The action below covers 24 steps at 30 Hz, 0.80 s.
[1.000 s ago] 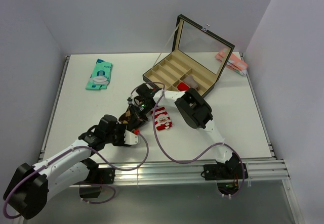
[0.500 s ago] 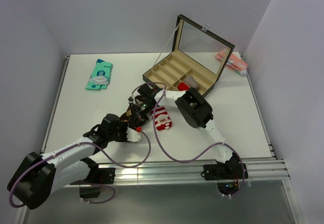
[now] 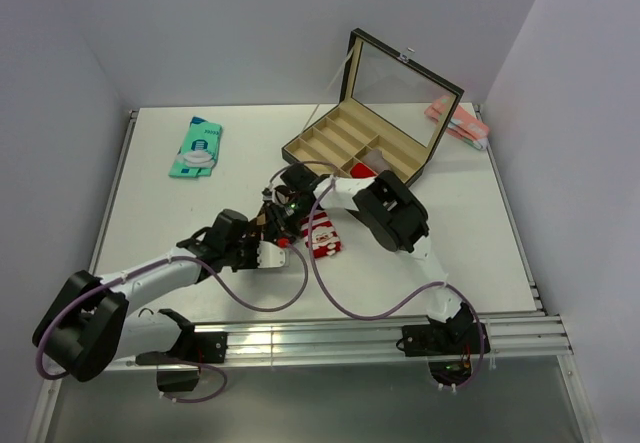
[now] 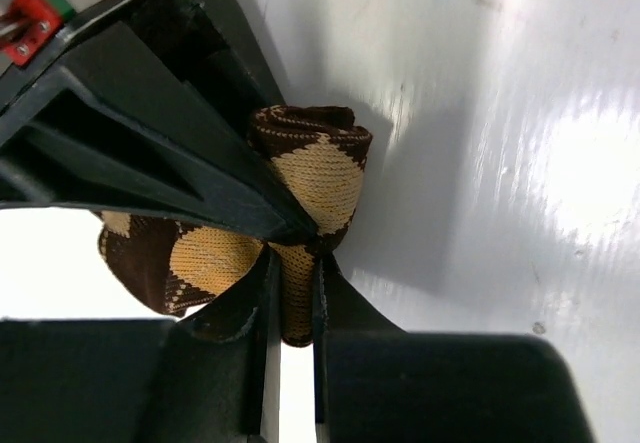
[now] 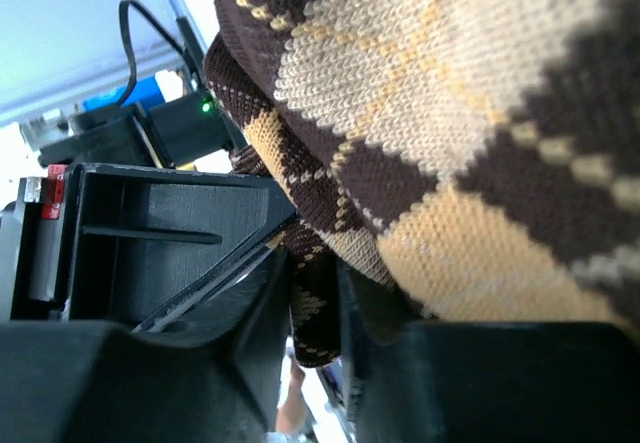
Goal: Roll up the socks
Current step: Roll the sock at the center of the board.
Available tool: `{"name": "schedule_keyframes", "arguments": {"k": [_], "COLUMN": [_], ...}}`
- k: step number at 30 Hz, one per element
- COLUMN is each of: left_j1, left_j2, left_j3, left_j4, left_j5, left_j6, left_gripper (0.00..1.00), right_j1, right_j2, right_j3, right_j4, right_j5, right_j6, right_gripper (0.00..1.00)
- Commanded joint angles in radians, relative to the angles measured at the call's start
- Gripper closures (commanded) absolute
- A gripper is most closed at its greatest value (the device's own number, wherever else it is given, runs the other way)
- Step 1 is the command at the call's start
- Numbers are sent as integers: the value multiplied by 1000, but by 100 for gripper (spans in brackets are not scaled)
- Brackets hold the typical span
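The brown and tan argyle sock (image 3: pixel 270 220) sits bunched near the table's middle, between my two grippers. My left gripper (image 3: pixel 262 239) reaches in from the near left. In the left wrist view it (image 4: pixel 292 268) is shut on a fold of the argyle sock (image 4: pixel 315 168). My right gripper (image 3: pixel 281 206) comes from the far side. In the right wrist view it (image 5: pixel 315 298) is opening around a strip of the same sock (image 5: pixel 420 93). The red-and-white Santa sock (image 3: pixel 322 235) lies flat just right of them, untouched.
An open compartment box (image 3: pixel 345 143) with a raised clear lid (image 3: pixel 400 93) stands behind the grippers; a red roll (image 3: pixel 361 170) lies in it. A teal packet (image 3: pixel 196 147) lies at the back left. A pink item (image 3: pixel 455 121) sits at the back right corner.
My left gripper has moved right and forward to the argyle sock and shut on a fold of it. The right gripper has shifted slightly away from me with the sock.
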Motion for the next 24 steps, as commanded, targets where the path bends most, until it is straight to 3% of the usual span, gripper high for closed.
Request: {"name": "schedule_keyframes", "arguments": {"k": [1, 7, 9, 19, 24], "left_j1": [9, 35, 51, 238, 302], "left_j2": [53, 65, 67, 197, 300], "left_j3": [34, 93, 117, 319, 409], "left_j4": [-156, -263, -312, -571, -696], "left_j5": [98, 187, 218, 399, 451], "left_j6": [-44, -55, -49, 57, 113], "left_gripper": [100, 99, 100, 100, 100], "right_j1": [2, 2, 0, -20, -21], "right_j2": [-82, -263, -337, -576, -677], "right_j3": [-86, -235, -299, -537, -677], "right_j4": [62, 205, 257, 421, 481], "right_j5": [87, 265, 341, 639, 768], "right_j6": [65, 115, 148, 297, 293], "right_gripper": [67, 49, 48, 48, 50]}}
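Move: Both grippers are at the near end of the brown argyle sock, the left already pinching the folded end between its fingers. From the left hand, the sock's loose body has its middle about 5 cm ahead and 3 cm to the right; from the right hand, about 5 cm ahead and 2 cm to the right. The red striped sock lies some 7 cm ahead of the left hand and 12 cm to its right. Both socks are a little below the hands. Open the right gripper to let go of the argyle sock, lift it about 5 cm and carry it some 7 cm right and a little forward towards the striped sock, swinging its fingers clockwise by some 30 degrees. Keep the left gripper shut on the folded end, easing it back and first slightly right, then left, rising slightly as its fingers tip to point steeply down. ##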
